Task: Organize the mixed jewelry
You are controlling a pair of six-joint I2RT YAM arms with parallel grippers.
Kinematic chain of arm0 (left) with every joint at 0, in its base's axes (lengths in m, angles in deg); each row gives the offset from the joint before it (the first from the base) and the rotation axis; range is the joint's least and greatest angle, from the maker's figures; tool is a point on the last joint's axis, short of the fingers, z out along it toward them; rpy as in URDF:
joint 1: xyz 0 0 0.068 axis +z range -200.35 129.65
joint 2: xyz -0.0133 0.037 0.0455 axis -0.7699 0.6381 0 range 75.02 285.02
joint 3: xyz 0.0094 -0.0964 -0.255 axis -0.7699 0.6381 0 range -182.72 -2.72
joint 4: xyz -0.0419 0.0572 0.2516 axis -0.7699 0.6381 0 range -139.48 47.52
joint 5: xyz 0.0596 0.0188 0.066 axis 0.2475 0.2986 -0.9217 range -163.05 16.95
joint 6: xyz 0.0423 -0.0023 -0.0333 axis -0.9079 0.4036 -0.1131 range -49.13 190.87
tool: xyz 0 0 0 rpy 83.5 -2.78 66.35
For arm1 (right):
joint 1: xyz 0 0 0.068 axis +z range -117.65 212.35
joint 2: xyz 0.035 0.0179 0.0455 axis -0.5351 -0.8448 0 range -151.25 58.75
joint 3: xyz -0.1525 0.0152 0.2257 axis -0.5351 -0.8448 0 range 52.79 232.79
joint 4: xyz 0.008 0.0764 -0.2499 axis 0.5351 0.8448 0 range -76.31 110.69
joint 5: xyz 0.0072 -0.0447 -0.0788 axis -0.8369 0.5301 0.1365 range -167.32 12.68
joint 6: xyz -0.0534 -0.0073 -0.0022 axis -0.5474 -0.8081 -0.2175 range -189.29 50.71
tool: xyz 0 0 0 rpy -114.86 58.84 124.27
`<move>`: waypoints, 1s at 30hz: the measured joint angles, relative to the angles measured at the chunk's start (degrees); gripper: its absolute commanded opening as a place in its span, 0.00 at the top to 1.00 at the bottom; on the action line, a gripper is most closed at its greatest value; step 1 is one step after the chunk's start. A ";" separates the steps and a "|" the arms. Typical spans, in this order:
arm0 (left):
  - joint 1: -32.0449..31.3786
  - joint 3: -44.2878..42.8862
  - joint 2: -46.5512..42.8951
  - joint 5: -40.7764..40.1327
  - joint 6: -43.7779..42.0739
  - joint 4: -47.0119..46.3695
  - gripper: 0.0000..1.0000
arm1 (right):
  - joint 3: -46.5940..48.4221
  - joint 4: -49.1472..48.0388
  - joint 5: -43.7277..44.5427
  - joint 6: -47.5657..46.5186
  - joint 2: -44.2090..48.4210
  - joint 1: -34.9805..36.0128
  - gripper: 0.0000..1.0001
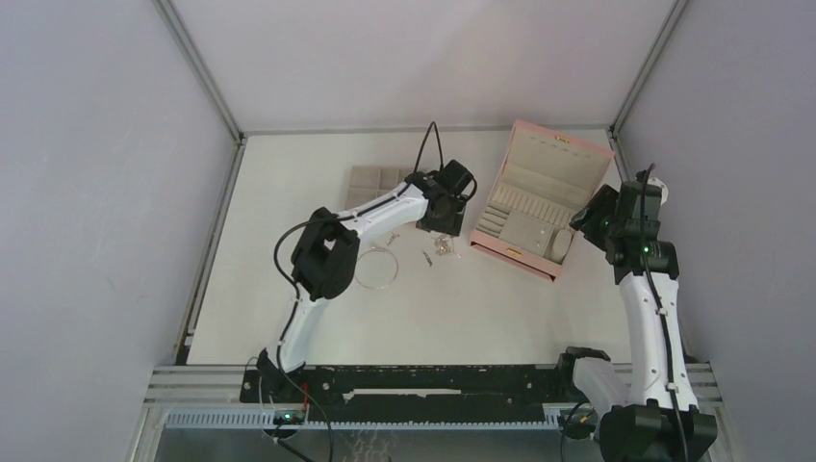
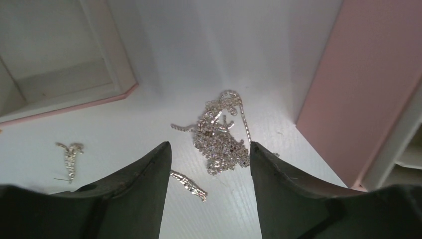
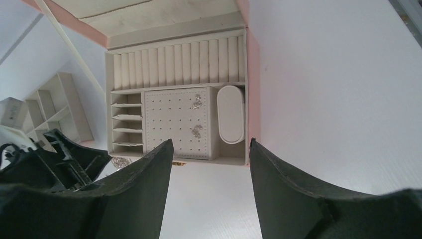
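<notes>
A sparkling silver chain cluster (image 2: 222,133) lies on the white table just beyond my open left gripper (image 2: 209,149), between its fingertips; it also shows from above (image 1: 442,244). A short silver piece (image 2: 189,185) lies between the fingers and another small piece (image 2: 69,155) lies to the left. A thin silver wire hoop (image 1: 376,268) lies on the table left of the cluster. My right gripper (image 3: 210,147) is open and empty, hovering at the right side of the open pink box (image 3: 251,99), whose peg panel holds two small silver pieces (image 3: 197,101).
The pink compartment tray (image 1: 375,183) sits at the back left of the cluster; its corner shows in the left wrist view (image 2: 69,99). The pink box (image 1: 539,197) stands open with its lid up at the right. The left arm reaches over the hoop.
</notes>
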 measured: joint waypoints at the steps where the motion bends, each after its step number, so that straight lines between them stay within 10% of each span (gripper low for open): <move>1: -0.15 0.07 0.46 0.00 0.24 0.11 0.38 | 0.00 0.17 -0.09 -0.11 0.02 -0.24 0.34; 12: -0.76 2.67 1.79 0.15 1.90 -0.26 0.51 | -0.13 1.29 -1.99 -0.74 0.28 -0.68 0.34; 25: -0.74 3.37 2.19 0.76 2.38 -1.16 0.99 | -0.48 1.31 -2.69 -0.72 0.85 -1.01 0.34; 30: -0.72 3.61 -0.46 -0.20 1.03 0.09 1.00 | -0.48 1.31 -2.95 -0.70 1.09 -1.05 0.34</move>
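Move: The jewelry pile lies about 4 cm below the left hand point and roughly 2 cm back of it, with no sideways offset. The short silver chain is some 4 cm left and 5 cm back of the hand; the divided tray's middle is about 12 cm left and 8 cm ahead, and the open jewelry box's base sits roughly 16 cm to the right and 1 cm ahead. From the idle right hand, the pile is about 28 cm left, 8 cm ahead and 19 cm down. Lower the half-open left gripper about 4 cm onto the jewelry pile, easing back nearly 2 cm and keeping the fingers pointed steeply down. Close the fingers on the tangled chains near the tabletop until they are practically shut, pinching them between the tips, then start lifting straight up, some 2 cm. ##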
